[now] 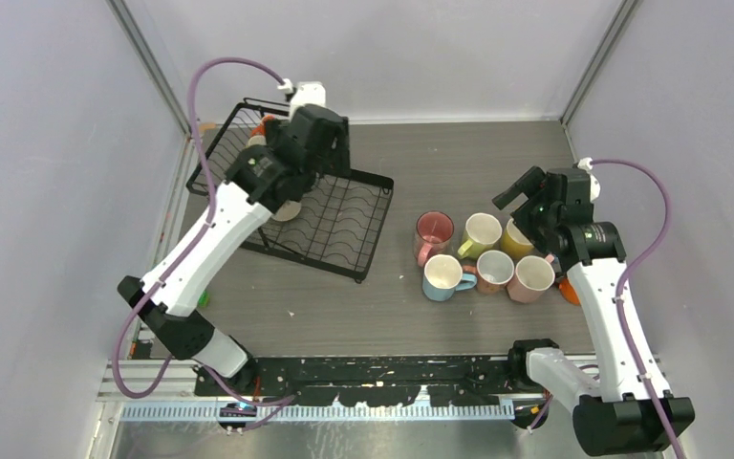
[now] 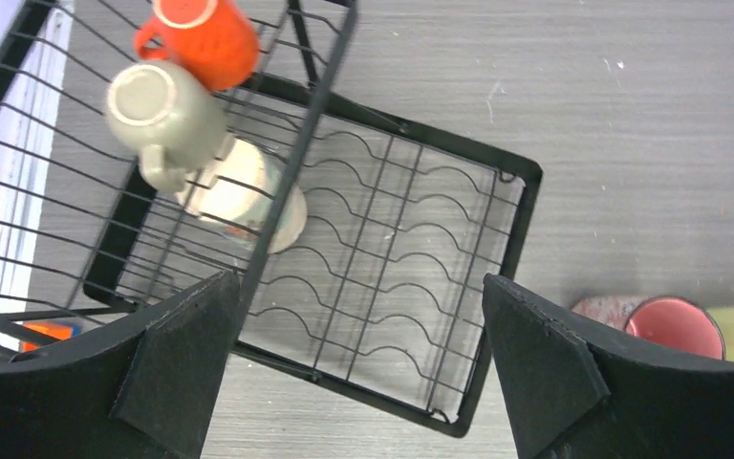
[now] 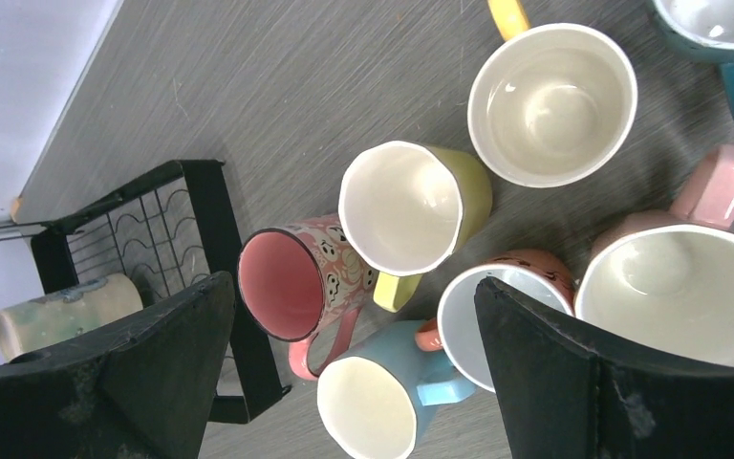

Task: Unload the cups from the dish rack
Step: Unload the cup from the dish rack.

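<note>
The black wire dish rack [image 1: 349,229] sits at the back left. Three cups rest in it: an orange one [image 2: 201,33], a beige one [image 2: 158,105] and a cream one [image 2: 244,196] lying on its side. My left gripper [image 2: 358,316] hangs open above the rack's flat slotted section, holding nothing. Several cups stand grouped on the table at the right, among them a pink patterned one [image 3: 296,282], an olive one [image 3: 411,206] and a light blue one [image 3: 382,402]. My right gripper [image 3: 349,292] hovers open over this group, empty.
The rack [image 3: 215,220] lies just left of the cup group [image 1: 483,258]. Grey walls close in the table at left, back and right. A small green item [image 1: 201,298] lies by the left arm. An orange object [image 1: 569,290] shows behind the right arm.
</note>
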`<action>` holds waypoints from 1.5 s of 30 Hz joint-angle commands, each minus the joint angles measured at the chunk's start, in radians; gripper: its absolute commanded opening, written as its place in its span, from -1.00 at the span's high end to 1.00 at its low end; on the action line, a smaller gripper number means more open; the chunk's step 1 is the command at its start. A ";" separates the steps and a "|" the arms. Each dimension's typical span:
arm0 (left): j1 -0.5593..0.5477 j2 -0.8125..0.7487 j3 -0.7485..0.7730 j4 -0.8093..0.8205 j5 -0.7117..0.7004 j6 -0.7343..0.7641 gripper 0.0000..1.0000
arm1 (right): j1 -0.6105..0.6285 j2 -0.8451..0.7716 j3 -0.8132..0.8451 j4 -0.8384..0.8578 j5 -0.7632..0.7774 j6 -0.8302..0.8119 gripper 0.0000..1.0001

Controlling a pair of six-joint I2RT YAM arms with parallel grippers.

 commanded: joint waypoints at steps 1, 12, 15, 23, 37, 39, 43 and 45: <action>0.115 -0.011 0.090 -0.088 0.104 -0.016 -0.99 | 0.031 0.006 0.051 0.037 0.015 -0.008 -1.00; 0.394 0.094 0.187 -0.100 0.235 -0.022 -0.99 | 0.096 0.026 0.050 0.050 0.034 -0.003 -1.00; 0.451 0.145 0.227 -0.107 0.246 -0.030 -0.99 | 0.107 0.029 0.048 0.051 0.034 -0.005 -0.99; 0.546 0.240 0.283 -0.096 0.285 -0.041 -0.93 | 0.121 0.018 0.035 0.051 0.030 -0.006 -1.00; 0.615 0.356 0.298 -0.077 0.385 -0.050 -0.47 | 0.130 0.009 0.035 0.046 0.033 0.000 -1.00; 0.616 0.368 0.297 -0.077 0.387 -0.050 -0.46 | 0.130 0.007 0.033 0.046 0.031 0.002 -1.00; 0.618 0.386 0.291 -0.083 0.388 -0.048 -0.46 | 0.131 0.004 0.030 0.045 0.033 0.002 -1.00; 0.618 0.381 0.275 -0.077 0.393 -0.050 -0.46 | 0.133 0.003 0.027 0.046 0.033 0.003 -1.00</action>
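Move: The grey-green cup on the rack's upper tier lies about 14 cm ahead of my left hand, 15 cm to its left and 12 cm below. The orange cup stands some 6 cm beyond that cup and 3 cm to its right, at the same height; the cream patterned mug lies on the lower tier, 3 cm nearer me and about 14 cm lower. From my right hand, the grey-green cup is roughly 51 cm left and 13 cm ahead, about level. I swing my open left hand left over the rack, rising slightly, then carry it forward and down onto the grey-green cup, about 15 cm left, 13 cm forward and nearly 10 cm lower in all. The hand turns some 20 degrees counter-clockwise and tips further down while the fingers close by about a quarter, ending either side of the cup. My open right hand drifts about 3 cm left above the unloaded mugs. ##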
